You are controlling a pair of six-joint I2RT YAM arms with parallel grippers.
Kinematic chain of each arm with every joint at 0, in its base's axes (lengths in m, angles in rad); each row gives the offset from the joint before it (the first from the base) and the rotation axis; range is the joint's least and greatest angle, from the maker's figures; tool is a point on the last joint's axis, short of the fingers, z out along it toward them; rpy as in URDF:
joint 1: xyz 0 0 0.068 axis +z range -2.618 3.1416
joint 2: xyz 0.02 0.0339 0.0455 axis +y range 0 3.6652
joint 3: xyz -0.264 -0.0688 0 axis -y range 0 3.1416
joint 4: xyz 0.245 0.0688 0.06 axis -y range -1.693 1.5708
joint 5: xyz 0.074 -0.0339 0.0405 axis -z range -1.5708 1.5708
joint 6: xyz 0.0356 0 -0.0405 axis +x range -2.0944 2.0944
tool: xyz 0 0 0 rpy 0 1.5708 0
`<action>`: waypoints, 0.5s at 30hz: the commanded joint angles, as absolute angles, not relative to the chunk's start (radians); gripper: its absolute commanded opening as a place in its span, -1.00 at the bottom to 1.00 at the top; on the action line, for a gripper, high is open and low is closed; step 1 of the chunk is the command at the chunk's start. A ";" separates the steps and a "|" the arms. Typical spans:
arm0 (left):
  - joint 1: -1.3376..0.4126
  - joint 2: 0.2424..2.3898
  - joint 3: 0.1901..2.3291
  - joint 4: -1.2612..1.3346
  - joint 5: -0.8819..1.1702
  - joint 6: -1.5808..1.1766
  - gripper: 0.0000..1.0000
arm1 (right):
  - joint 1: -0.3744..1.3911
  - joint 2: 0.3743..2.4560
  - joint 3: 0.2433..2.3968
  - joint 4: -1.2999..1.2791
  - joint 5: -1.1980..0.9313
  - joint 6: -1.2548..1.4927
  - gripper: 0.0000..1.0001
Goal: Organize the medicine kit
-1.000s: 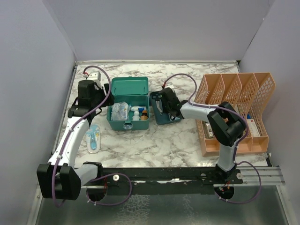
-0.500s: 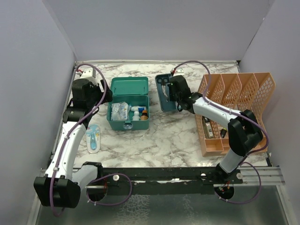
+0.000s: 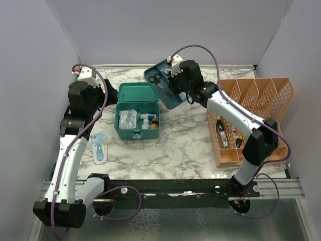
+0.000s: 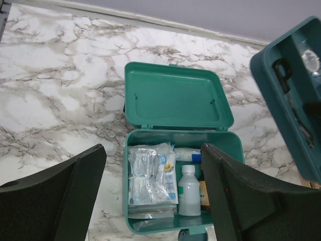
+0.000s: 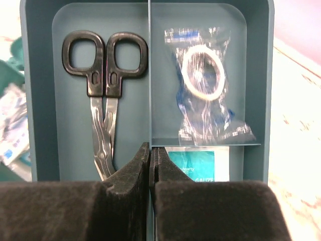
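The medicine kit (image 3: 137,95) is a teal box on the marble table, its lid folded open toward the back. Inside lie clear plastic packets (image 4: 150,175), a white bottle (image 4: 189,191) and a tube. Its matching insert tray (image 3: 159,83) hangs tilted in the air behind and right of the box. My right gripper (image 3: 176,85) is shut on the tray's centre divider (image 5: 150,75). The tray (image 5: 37,100) holds black-handled scissors (image 5: 103,100), a bagged roll (image 5: 205,95) and a gauze packet (image 5: 193,163). My left gripper (image 3: 111,95) is open and empty, just left of the box; in its wrist view it (image 4: 153,150) looks down on the box.
An orange mesh file rack (image 3: 251,95) stands at the right with a few small items in its slots. A blue-and-white blister pack (image 3: 100,147) lies on the table left of the box's front. Grey walls close in the table on three sides.
My right gripper has lifted the insert tray from beside the box up and back toward the left, tilting it. My left gripper has opened wider and risen.
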State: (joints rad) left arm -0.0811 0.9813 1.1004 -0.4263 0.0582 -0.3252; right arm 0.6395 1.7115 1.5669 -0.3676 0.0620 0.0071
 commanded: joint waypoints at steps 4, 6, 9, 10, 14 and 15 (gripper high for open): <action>-0.087 0.931 1.176 -0.445 -0.043 -0.321 0.60 | 0.710 1.841 1.753 -0.463 -0.231 -0.168 -0.98; -0.087 0.920 1.171 -0.445 -0.123 -0.308 0.60 | 0.731 1.871 1.787 -0.475 -0.303 -0.214 -0.98; -0.086 0.910 1.171 -0.454 -0.178 -0.308 0.60 | 0.763 1.926 1.848 -0.522 -0.376 -0.289 -0.98; -0.087 0.905 1.169 -0.452 -0.180 -0.311 0.60 | 0.774 1.942 1.862 -0.533 -0.395 -0.311 -0.98; -0.086 0.890 1.163 -0.450 -0.186 -0.316 0.60 | 0.807 1.974 1.885 -0.541 -0.446 -0.382 -0.98; -0.086 0.892 1.165 -0.456 -0.195 -0.319 0.60 | 0.817 1.982 1.899 -0.558 -0.465 -0.402 -0.98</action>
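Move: The right hand holds the grey tray by its divider, some 23 cm above the table. The open green box it is going to has its middle about 17 cm to this hand's left, 4 cm back and 18 cm below. The open lid lies beyond the box, roughly 11 cm ahead and 17 cm left; the bottles inside are about 14 cm left and 4 cm back. From the left hand, the box is about 8 cm ahead, 7 cm right and 25 cm down. Still pinching the divider, the right fingers carry the tray left towards the box, about 12 cm, drawing some 6 cm back and sinking about 3 cm late in the sweep, while the wrist turns roughly 35 degrees counter-clockwise. The empty left hand, open throughout, rises about 4 cm and then slides left, away from the box. ##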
